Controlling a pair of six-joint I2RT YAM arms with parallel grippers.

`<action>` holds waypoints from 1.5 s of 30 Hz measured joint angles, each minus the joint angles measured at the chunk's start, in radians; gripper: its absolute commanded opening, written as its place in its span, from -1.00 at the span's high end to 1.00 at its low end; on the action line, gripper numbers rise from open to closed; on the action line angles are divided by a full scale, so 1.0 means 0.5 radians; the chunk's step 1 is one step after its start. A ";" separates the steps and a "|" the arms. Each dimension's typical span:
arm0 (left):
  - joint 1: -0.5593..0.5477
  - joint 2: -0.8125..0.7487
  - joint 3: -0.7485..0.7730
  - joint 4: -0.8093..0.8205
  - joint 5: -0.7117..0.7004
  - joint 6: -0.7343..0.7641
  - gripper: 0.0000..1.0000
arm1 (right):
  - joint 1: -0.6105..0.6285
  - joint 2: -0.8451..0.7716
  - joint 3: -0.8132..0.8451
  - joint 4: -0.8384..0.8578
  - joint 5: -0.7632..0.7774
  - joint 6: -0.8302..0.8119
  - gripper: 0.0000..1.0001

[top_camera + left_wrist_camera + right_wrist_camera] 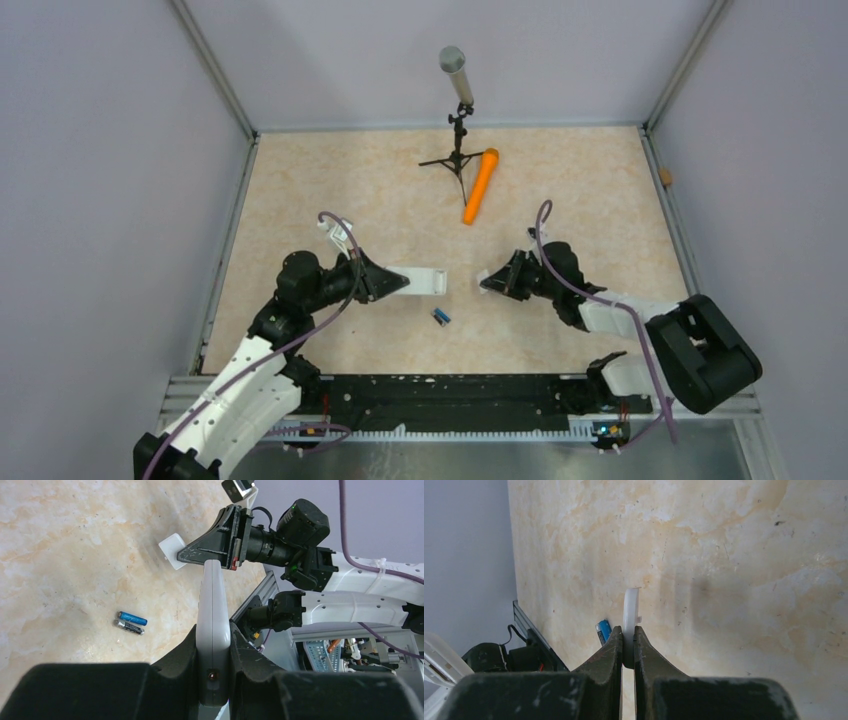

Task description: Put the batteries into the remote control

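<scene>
My left gripper (392,283) is shut on the white remote control (420,281), which sticks out to the right well above the table. In the left wrist view the remote control (212,605) stands edge-on between the black fingers (175,655). The batteries (441,317), one blue and one dark, lie side by side on the table in front of the remote, and show as batteries (131,622) at the left of that view. My right gripper (484,282) faces the remote's end. It is shut on a thin white cover piece (630,611), seen edge-on in the right wrist view as the cover piece (171,551).
A grey microphone (455,72) on a black tripod (457,160) stands at the back. A long orange cylinder (480,186) lies beside it. Grey walls with metal rails (228,250) bound the table, and a black rail (450,398) runs along the near edge.
</scene>
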 measured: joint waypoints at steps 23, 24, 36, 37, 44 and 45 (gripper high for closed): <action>0.002 -0.021 -0.027 0.040 0.031 -0.054 1.00 | -0.065 0.369 -0.121 0.385 -0.113 0.099 0.89; 0.002 -0.021 -0.027 0.043 0.031 -0.058 1.00 | -0.068 0.369 -0.123 0.388 -0.113 0.099 0.82; 0.002 -0.024 -0.051 0.072 0.029 -0.077 1.00 | -0.072 0.330 -0.163 0.357 -0.076 0.092 0.27; 0.002 -0.027 -0.051 0.071 0.029 -0.077 1.00 | -0.072 0.309 -0.160 0.335 -0.069 0.086 0.25; 0.002 -0.044 -0.051 0.065 0.021 -0.077 1.00 | -0.072 0.097 -0.085 -0.058 0.059 -0.082 0.19; 0.002 -0.044 -0.051 0.065 0.019 -0.077 1.00 | -0.072 0.065 -0.073 -0.124 0.083 -0.108 0.18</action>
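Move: The right hand, closed on the edge of the battery cover, is only about 5 cm above the table; the bare spot where the cover is set down is almost straight under it, 1 cm back and 1 cm left. The two batteries lie about 11 cm left and 7 cm back of this hand, and the remote hangs some 16 cm left, 2 cm ahead and 12 cm higher. From the left hand, that spot is about 20 cm right, 3 cm back and 18 cm below. The right hand, still pinching the cover on edge, goes down about 4 cm to the tabletop just right of the batteries, its fingers tipping only slightly further down. There its fingers open to a bit over a third of their range and let go of the cover, and the hand draws off some 2 cm to the right, clear of it, while the left hand keeps the remote still in the air. ##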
